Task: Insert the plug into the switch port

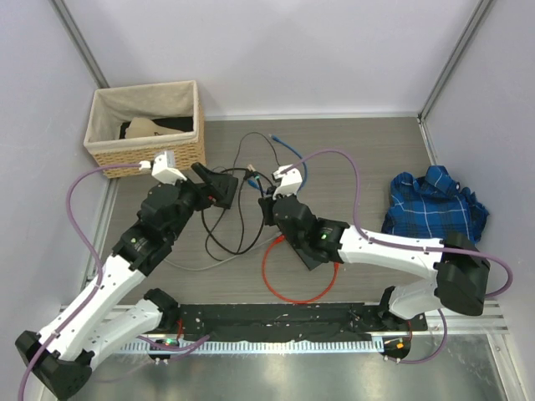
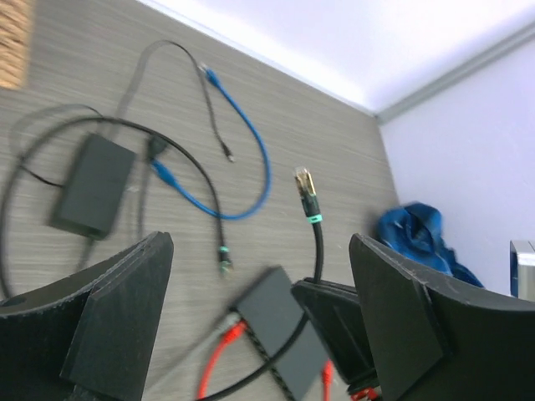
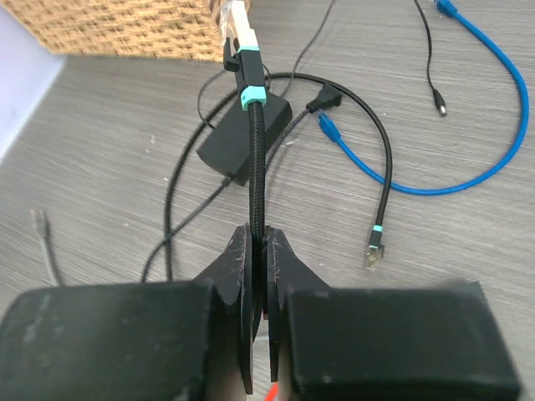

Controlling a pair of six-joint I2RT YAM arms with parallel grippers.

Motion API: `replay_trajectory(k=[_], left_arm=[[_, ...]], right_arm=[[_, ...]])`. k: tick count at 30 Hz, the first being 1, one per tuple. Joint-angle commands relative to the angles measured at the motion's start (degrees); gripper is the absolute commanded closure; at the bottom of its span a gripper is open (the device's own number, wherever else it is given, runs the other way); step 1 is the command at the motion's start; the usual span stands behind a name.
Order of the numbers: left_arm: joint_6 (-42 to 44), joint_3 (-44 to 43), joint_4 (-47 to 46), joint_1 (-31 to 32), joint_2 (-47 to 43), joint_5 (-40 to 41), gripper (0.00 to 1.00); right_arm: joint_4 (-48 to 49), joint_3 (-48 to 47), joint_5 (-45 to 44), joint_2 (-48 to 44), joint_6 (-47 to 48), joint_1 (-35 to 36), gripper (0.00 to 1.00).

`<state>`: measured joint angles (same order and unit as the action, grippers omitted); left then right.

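Note:
The switch, a flat dark box with a red cable plugged in, lies on the table; in the top view my right arm partly covers it. My right gripper is shut on a black braided cable, held above the table. The cable's plug, with a teal band, points away from the gripper. It also shows in the left wrist view. My left gripper is open and empty, raised to the left of the switch and facing the right gripper.
A black power brick with cords lies beyond the plug. A blue cable and a loose teal-banded plug lie nearby. A wicker basket stands at the back left, a blue cloth at the right. The red cable loops toward the front.

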<state>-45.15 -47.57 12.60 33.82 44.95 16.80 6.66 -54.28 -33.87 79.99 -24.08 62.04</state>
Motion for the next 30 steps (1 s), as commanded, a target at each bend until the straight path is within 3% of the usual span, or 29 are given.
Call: replay_trajectory(k=[1, 5, 13, 18, 25, 28, 30], left_arm=[[-3.46, 0.99, -9.87, 2.38, 2.50, -4.06, 0.10], [-2.85, 1.16, -12.25, 7.90, 5.58, -0.12, 0.14], [-0.47, 1.95, -18.40, 16.27, 9.54, 9.83, 0.33], [0.67, 2.57, -20.50, 18.03, 11.91, 15.10, 0.44], [2.17, 1.87, -22.44, 18.91, 15.60, 17.39, 0.52], [2.43, 1.61, -22.80, 19.26, 16.75, 17.57, 0.60], [2.61, 1.60, -23.06, 19.26, 17.01, 17.48, 0.71]], right_arm=[[8.02, 0.67, -8.84, -4.14, -4.66, 3.25, 0.99], [8.64, 1.81, -10.43, -4.58, -6.25, 4.93, 0.99], [8.81, 2.16, -12.36, -4.75, -7.04, 6.34, 0.99], [8.90, 2.43, -12.45, -4.75, -7.30, 6.86, 0.99], [9.08, 2.43, -12.45, -4.49, -7.21, 7.22, 0.99], [9.25, 2.34, -12.63, -4.31, -7.13, 7.30, 0.99], [9.25, 2.43, -12.89, -4.31, -7.04, 7.30, 0.99]])
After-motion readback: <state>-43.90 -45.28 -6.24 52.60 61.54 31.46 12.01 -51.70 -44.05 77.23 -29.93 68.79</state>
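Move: The plug, held up on its black cable by the right gripper, is about 9 cm to the left hand's right, 5 cm ahead and 3 cm lower; from the right hand it is some 5 cm ahead, 1 cm left and 6 cm up. From the left hand, 26 cm down on the table, the cable's other plug is 8 cm ahead and 10 cm right, the power adapter 11 cm ahead and 3 cm left, and the switch 4 cm back and 22 cm right. Bring the open left gripper about 10 cm to the right to the cable just short of the held plug, then ease it down some 3 cm and slightly forward, closing its fingers from wide to about a third open around the cable. Keep the right grip on the cable, drawing that hand back and up a few centimetres early on with a roll of about 10 degrees, left side rising, then hold it nearly still. ##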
